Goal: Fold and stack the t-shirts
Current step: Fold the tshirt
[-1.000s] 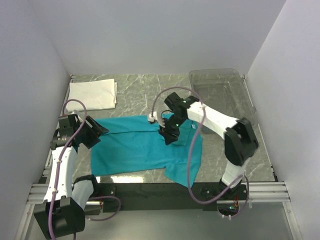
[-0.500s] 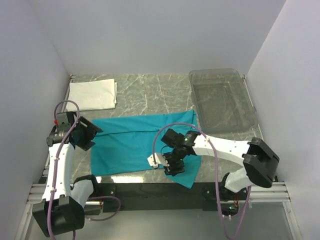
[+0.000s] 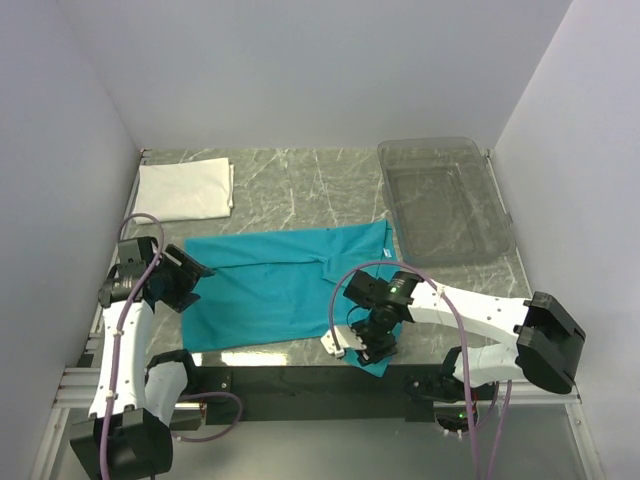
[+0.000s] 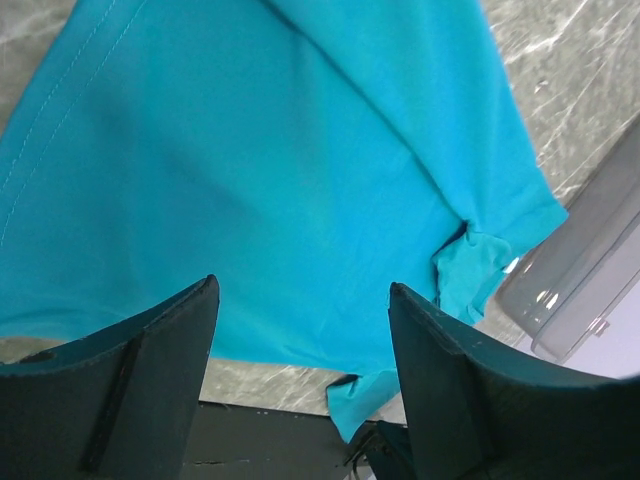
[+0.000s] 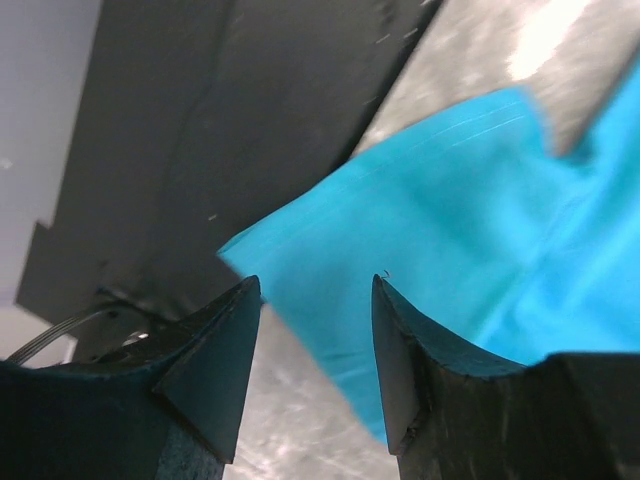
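Observation:
The teal-blue t-shirt (image 3: 270, 285) lies spread across the middle of the marble table, with a fold line running along its length. The white t-shirt (image 3: 185, 190) sits folded at the back left. My left gripper (image 3: 193, 273) hovers open over the teal shirt's left edge. In the left wrist view, the left gripper (image 4: 300, 300) has mostly teal cloth (image 4: 280, 150) below its jaws. My right gripper (image 3: 372, 347) is open low over the shirt's near right corner. In the right wrist view, the right gripper (image 5: 315, 290) frames that corner (image 5: 470, 200), with nothing pinched.
A clear plastic bin (image 3: 445, 200) stands at the back right and shows at an edge of the left wrist view as the bin (image 4: 590, 280). The black base rail (image 3: 300, 378) runs along the near table edge, just beside the right gripper. White walls close in both sides.
My right gripper swept from the shirt's middle down to its near right corner, and the right side of the shirt now lies flatter. The left gripper shifted only slightly.

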You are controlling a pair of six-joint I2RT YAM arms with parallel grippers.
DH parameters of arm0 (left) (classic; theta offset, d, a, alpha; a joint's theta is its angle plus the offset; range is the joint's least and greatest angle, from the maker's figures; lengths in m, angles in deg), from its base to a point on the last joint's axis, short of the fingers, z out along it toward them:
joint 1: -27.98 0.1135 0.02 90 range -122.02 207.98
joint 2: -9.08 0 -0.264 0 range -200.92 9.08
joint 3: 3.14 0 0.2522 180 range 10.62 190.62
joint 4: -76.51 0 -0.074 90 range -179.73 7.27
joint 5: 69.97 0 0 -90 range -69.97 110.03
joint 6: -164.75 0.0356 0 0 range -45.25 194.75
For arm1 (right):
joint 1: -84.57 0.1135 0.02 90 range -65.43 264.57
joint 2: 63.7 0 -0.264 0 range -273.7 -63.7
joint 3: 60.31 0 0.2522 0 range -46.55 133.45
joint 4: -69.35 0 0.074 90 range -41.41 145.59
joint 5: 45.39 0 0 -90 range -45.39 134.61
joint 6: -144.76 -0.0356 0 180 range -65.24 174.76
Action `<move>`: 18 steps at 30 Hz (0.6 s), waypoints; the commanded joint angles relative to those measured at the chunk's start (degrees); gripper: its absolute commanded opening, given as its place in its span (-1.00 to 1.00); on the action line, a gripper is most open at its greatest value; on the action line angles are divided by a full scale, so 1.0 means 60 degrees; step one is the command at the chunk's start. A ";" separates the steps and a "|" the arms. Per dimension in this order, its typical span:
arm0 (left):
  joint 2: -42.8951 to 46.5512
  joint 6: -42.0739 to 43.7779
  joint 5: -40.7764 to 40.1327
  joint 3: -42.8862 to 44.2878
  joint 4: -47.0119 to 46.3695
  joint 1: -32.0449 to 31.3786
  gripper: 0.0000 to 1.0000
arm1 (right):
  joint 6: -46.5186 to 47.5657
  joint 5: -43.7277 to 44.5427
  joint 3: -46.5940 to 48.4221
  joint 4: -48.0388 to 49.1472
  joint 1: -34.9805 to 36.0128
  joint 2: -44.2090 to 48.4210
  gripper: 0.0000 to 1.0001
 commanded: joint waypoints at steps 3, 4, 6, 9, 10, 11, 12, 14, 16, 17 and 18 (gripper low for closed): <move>0.0012 -0.0235 0.0211 -0.0073 0.0004 0.0032 0.47 | -0.0091 0.0330 -0.0401 -0.0214 0.0110 0.0270 0.09; -0.0018 -0.0235 0.0168 -0.0044 0.0048 0.0017 0.47 | -0.0236 0.0360 -0.0431 -0.0126 0.0154 0.0241 0.09; -0.0164 -0.0235 0.0021 0.0059 0.0165 -0.0012 0.47 | -0.0717 0.0433 -0.0358 0.0355 0.0271 0.0124 0.07; -0.0354 -0.0191 -0.0212 0.0292 0.0297 -0.0056 0.45 | -0.2279 0.0623 0.0093 0.1728 0.0272 -0.0023 0.05; -0.0399 -0.0162 -0.0257 0.0352 0.0327 -0.0056 0.45 | -0.2767 0.0726 0.0299 0.2156 0.0330 -0.0096 0.05; -0.0442 -0.0147 -0.0316 0.0439 0.0370 -0.0056 0.44 | -0.3091 0.0727 0.0548 0.2450 0.0360 -0.0329 0.05; -0.0515 -0.0147 -0.0563 0.0687 0.0414 -0.0071 0.44 | -0.3674 0.0770 0.1087 0.2990 0.0432 -0.0505 0.04; -0.0589 -0.0030 -0.0900 0.1024 0.0604 -0.0071 0.43 | -0.4133 0.0873 0.1617 0.3593 0.0784 -0.1074 0.04; -0.0648 0.0087 -0.1644 0.1625 0.0940 -0.0056 0.42 | -0.4601 0.1091 0.2231 0.4515 0.1018 -0.1515 0.04; -0.0648 0.0117 -0.1838 0.1946 0.1029 -0.0071 0.42 | -0.4719 0.1078 0.2467 0.4765 0.1193 -0.2010 0.04; -0.0576 0.0146 -0.2072 0.2079 0.1103 -0.0056 0.43 | -0.4952 0.1049 0.2948 0.5014 0.1253 -0.2276 0.04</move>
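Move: The near edge of the t-shirt, at the notch where the near sleeve meets the body, lies about 10 cm left of the right hand, 4 cm farther out and 4 cm below. The sleeve lies almost under this hand, some 3 cm left and 1 cm ahead; the middle of the shirt is roughly 19 cm left and 11 cm ahead. From the left hand that notch lies about 24 cm right, 10 cm back and 11 cm down. The t-shirt's near sleeve is left behind as the right hand, after a small dip down and to the right, sweeps left about 11 cm, also some 4 cm forward and 3 cm up, until it is over the notch. It turns roughly 15 degrees clockwise and its left side tips up, fingers staying half open. The left hand, open above the shirt, dips about 1 cm, then rises and drifts nearly 2 cm left. ##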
